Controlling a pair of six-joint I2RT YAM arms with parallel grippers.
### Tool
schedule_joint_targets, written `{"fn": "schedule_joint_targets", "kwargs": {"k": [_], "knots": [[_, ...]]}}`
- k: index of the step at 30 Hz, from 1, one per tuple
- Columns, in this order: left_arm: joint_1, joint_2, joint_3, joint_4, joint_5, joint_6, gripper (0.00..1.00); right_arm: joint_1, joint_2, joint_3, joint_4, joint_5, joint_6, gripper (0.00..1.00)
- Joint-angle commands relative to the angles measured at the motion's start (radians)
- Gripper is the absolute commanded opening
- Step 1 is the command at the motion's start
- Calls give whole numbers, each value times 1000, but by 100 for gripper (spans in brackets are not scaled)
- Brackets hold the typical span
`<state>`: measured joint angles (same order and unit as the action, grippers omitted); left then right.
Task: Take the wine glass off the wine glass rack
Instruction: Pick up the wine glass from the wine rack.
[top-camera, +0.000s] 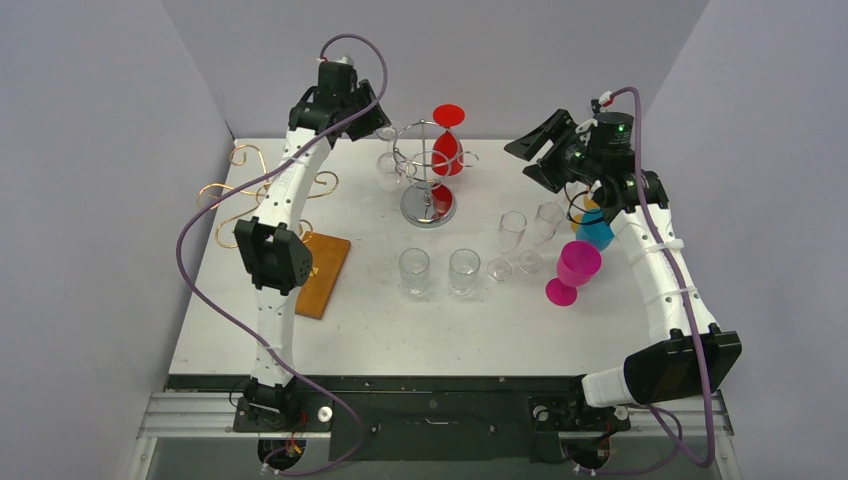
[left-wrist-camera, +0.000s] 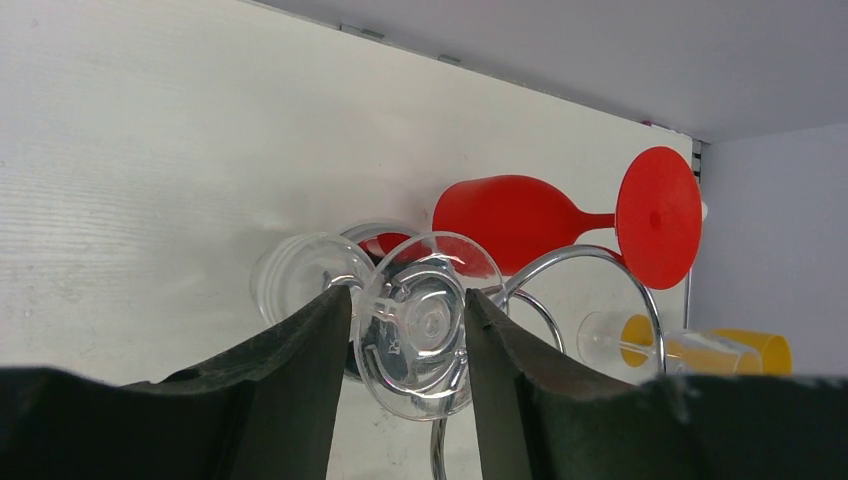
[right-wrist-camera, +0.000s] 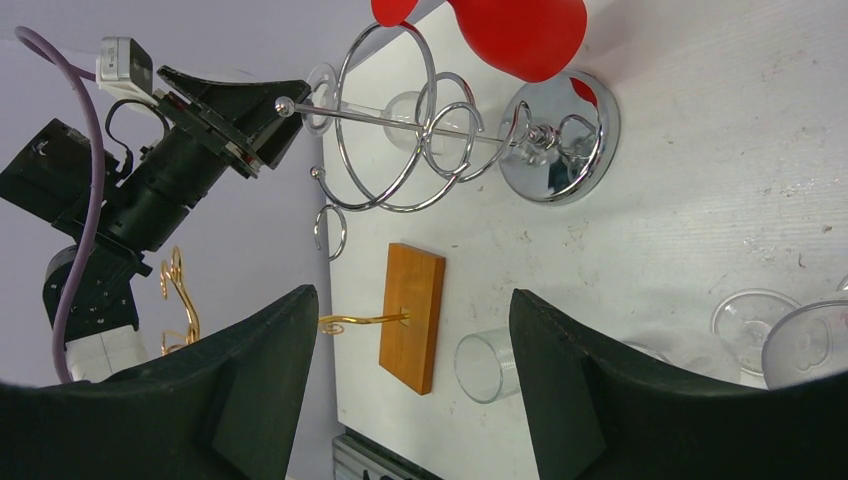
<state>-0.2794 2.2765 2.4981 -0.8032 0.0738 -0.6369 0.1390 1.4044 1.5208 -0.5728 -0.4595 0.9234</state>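
Note:
The chrome wine glass rack (top-camera: 428, 205) stands at the back middle of the table. An upside-down red wine glass (top-camera: 448, 140) hangs on its right side and a clear wine glass (top-camera: 388, 165) on its left. In the left wrist view the clear wine glass's round foot (left-wrist-camera: 415, 335) sits between my left gripper's (left-wrist-camera: 408, 320) black fingers, which are still closing. The red wine glass (left-wrist-camera: 520, 215) and a rack loop (left-wrist-camera: 590, 255) lie behind it. My right gripper (right-wrist-camera: 412, 310) hangs open and empty to the right of the rack (right-wrist-camera: 560, 140).
Two clear tumblers (top-camera: 414, 270) (top-camera: 464, 271) stand mid-table. Clear flutes (top-camera: 510, 240), a magenta glass (top-camera: 575, 270) and a blue cup (top-camera: 596, 230) are under the right arm. A gold wire stand on a wooden base (top-camera: 322, 272) is at the left.

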Motion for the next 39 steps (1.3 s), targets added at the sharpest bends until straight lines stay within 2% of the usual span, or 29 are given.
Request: {"fn": "schedule_joint_targets", "kwargs": {"k": [1,28,39], "knots": [[16,2,-6,71,43,-24,40,5,7,-6,54,0,-15,65],[56,-73,-88,144,163,-82,6,5,8,-17,59,-1,-14,65],[79,-124,-164,229,223,-124,0,5,6,-17,54,8,-16,65]]}}
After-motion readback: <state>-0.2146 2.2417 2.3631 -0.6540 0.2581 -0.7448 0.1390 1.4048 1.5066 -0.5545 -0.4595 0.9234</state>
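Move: The left hand is already at the clear wine glass hanging foot-up on the near-left side of the silver rack, its open fingers around the foot; the glass's middle is about 3 cm ahead, 2 cm right and 8 cm below. The rack's post stands level ahead and some 9 cm right, its middle 10 cm below; the red glass hangs roughly 4 cm ahead, 14 cm right and 7 cm below. From the right hand the clear glass lies about 20 cm ahead, 28 cm left and 16 cm lower. The left hand stays almost in place at the hanging clear glass, easing forward by only about 1 cm while its fingers close from a little under half open to nearly shut, pinching the near edge of the foot between the tips. As they close, the wrist rolls steadily some 10 degrees so that the hand's left side drops, and the grip effort rises towards the end. ##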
